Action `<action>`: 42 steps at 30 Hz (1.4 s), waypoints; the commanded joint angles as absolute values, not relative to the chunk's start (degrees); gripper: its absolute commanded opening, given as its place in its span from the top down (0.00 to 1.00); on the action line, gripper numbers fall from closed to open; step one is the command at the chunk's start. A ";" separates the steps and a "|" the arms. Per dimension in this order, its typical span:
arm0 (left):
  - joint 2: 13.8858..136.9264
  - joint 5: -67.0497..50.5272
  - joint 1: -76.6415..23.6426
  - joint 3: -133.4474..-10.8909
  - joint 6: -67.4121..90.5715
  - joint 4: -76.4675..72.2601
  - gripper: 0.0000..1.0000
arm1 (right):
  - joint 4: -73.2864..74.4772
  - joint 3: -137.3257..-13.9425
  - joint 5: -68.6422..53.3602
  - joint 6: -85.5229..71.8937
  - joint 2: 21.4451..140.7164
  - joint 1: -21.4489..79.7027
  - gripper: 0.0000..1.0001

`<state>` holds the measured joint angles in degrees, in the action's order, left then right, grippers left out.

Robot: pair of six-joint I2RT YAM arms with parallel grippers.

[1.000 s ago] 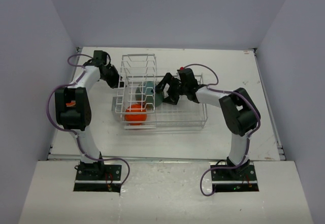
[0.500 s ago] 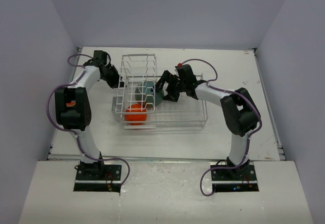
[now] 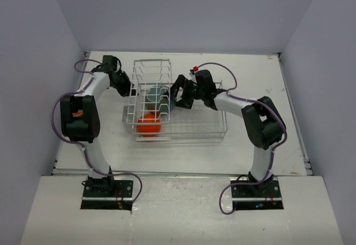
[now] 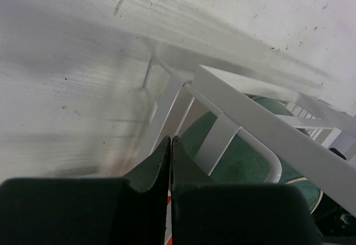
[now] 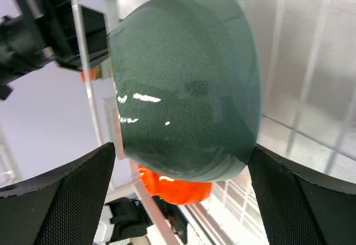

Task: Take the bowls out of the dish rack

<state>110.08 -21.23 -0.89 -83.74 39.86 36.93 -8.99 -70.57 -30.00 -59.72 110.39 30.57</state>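
Note:
The dish rack (image 3: 196,137) stands mid-table with a dark teal bowl (image 3: 157,95) on edge near its upright slots and an orange bowl (image 3: 149,124) in front of it. My right gripper (image 3: 178,96) reaches into the rack from the right. In the right wrist view it is open (image 5: 181,164), and its fingers (image 5: 61,200) stand on either side of the teal bowl (image 5: 183,84). The orange bowl (image 5: 178,188) shows below. My left gripper (image 3: 129,89) is shut and empty (image 4: 169,140), just outside the rack's left wire wall (image 4: 250,114). The teal bowl (image 4: 245,159) shows behind that wall.
The tall plate slots (image 3: 151,73) rise at the rack's back left, between the two grippers. Bare white table (image 3: 250,73) lies right of and behind the rack, with grey walls on three sides. The table's front edge (image 3: 183,173) is near the arm bases.
My right gripper has risen a little inside the rack, and the teal bowl sits between its open fingers. The left arm has not moved.

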 commanded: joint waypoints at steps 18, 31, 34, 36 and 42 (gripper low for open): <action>109.34 -26.72 -2.64 -83.76 39.99 35.51 1.00 | -34.62 -64.69 -38.23 -72.76 108.72 31.73 0.01; 109.86 -26.72 -2.37 -84.11 39.73 35.60 1.00 | -46.14 -64.51 -36.30 -81.91 113.11 31.73 0.26; 109.86 -26.81 -2.11 -84.20 39.73 35.60 1.00 | -47.28 -65.91 -36.91 -83.67 114.78 31.73 0.32; 110.13 -26.81 -2.11 -84.20 39.73 35.60 1.00 | -48.51 -66.09 -36.91 -85.33 116.27 31.73 0.35; 110.74 -27.33 -1.93 -84.64 39.99 35.24 1.00 | -55.10 -66.89 -37.53 -89.21 120.49 31.73 0.52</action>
<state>110.17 -21.37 -0.89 -83.66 39.83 36.93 -48.60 -64.42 -37.50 -86.19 119.28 31.18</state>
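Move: The green bowl leans under the rack's upper tier, some 7 cm left of the right hand, about 1 cm back and 4 cm lower. The orange bowl stands behind it, from the right hand roughly 12 cm left, 12 cm back and 8 cm down. From the shut left gripper at the rack's left side, the green bowl's middle lies about 12 cm to the right, 2 cm back and about level. Up and left, towards the green bowl, the right hand works about 3 cm each way, easing back at first and forward again later, with a small dip near the end. The wrist turns some 25 degrees so the left-pointing fingers swing up to almost level; from wide open they close to about half, around the bowl's lower edge. The left gripper stays shut against the rack. ##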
